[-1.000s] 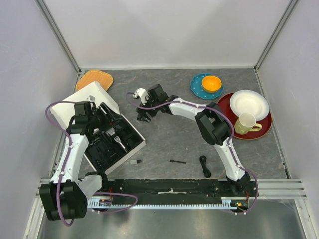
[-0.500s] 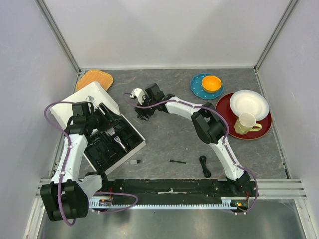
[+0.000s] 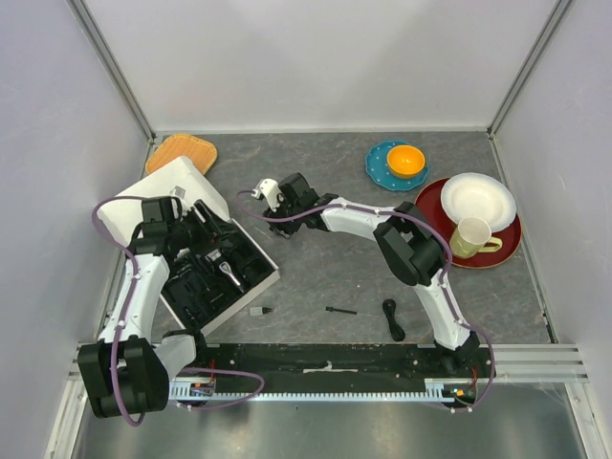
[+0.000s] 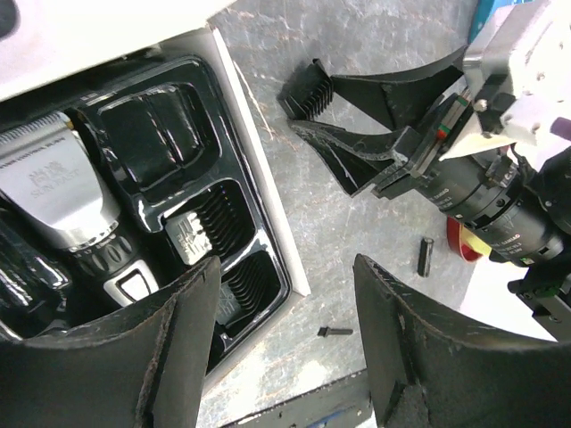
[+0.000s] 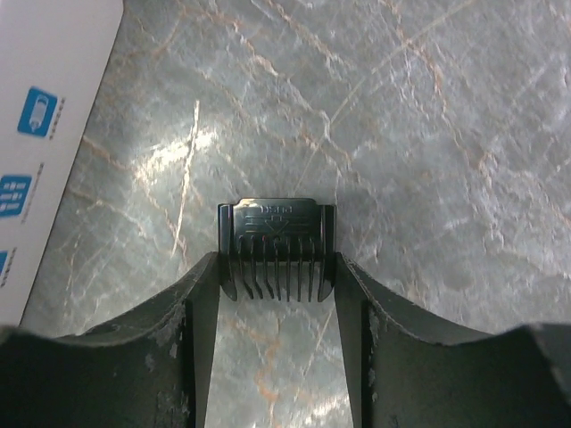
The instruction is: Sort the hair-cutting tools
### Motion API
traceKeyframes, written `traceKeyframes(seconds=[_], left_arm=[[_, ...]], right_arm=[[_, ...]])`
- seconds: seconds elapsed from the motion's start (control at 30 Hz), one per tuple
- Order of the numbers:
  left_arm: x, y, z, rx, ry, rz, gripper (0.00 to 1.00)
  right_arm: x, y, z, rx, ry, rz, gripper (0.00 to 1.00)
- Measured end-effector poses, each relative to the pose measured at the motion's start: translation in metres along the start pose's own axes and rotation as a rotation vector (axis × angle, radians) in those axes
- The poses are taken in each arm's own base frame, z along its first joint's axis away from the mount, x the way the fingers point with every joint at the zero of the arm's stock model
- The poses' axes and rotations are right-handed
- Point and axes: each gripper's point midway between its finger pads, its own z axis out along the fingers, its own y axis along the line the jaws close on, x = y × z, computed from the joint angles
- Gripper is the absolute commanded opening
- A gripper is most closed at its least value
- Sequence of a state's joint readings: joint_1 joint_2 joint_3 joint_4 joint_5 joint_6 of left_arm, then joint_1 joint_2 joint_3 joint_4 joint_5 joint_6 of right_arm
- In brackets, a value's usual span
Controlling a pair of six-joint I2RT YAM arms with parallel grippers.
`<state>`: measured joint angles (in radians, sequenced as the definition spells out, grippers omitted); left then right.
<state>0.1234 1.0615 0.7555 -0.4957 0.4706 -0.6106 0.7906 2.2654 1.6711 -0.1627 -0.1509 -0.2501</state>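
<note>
A small black comb guard (image 5: 277, 245) lies on the grey table, and my right gripper (image 5: 277, 269) is shut on it, a finger pressed on each side. In the left wrist view this guard (image 4: 305, 93) sits just right of the white box (image 4: 268, 223). My left gripper (image 4: 287, 269) hangs open over the back part of the box, by its lid, with nothing between its fingers. The black tray holds the silver-and-black clipper (image 4: 55, 192) and two comb guards (image 4: 211, 223). A thin black brush (image 3: 340, 311), a black cable piece (image 3: 392, 319) and a small bit (image 3: 260, 311) lie near the front.
An orange pad (image 3: 182, 151) lies at the back left. A teal plate (image 3: 380, 170) carries an orange bowl. A red plate (image 3: 435, 201) at the right holds a white bowl and a cup (image 3: 472, 236). The box lid (image 3: 158, 191) stands open behind the tray.
My right gripper's jaws have closed in onto the sides of the comb guard, and its wrist has shifted slightly. The left arm has barely moved.
</note>
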Motion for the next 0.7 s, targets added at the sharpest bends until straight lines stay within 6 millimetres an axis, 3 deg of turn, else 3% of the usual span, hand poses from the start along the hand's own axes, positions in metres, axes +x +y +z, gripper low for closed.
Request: traceKeyframes(seconds=[0.2, 0.4, 0.57, 0.7], left_arm=[[0.011, -0.010, 0.003, 0.079, 0.071, -0.003, 0.68], [0.016, -0.037, -0.003, 0.235, 0.117, 0.034, 0.68], [0.020, -0.064, -0.013, 0.392, 0.154, 0.085, 0.68], [0.025, -0.083, -0.023, 0.502, 0.185, 0.124, 0.68]], right_arm=[[-0.006, 0.007, -0.035, -0.017, -0.022, 0.022, 0.35], [-0.051, 0.019, -0.104, -0.072, -0.154, 0.001, 0.36], [-0.086, 0.046, -0.159, -0.193, -0.284, -0.036, 0.37], [-0.092, 0.077, -0.183, -0.290, -0.322, -0.051, 0.38]])
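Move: The guard comb is already pinched between the right fingers, down at the table. From there the open left gripper it goes to is about 11 cm back, 10 cm left and 12 cm up. So from the left hand the comb lies about 11 cm ahead, 10 cm right and 12 cm below. The box's middle is about 13 cm back and 14 cm left of the right hand. The clipper in it is some 11 cm back and 12 cm left. Keeping its pinch on the guard comb, the right hand lifts it about 18 cm and draws it back some 11 cm towards the left gripper, its left side tilting up as it turns counter-clockwise. The left hand, still open, comes to meet it, going right and then also up, about 6 cm each, while its fingers swing clockwise and tip upward. ##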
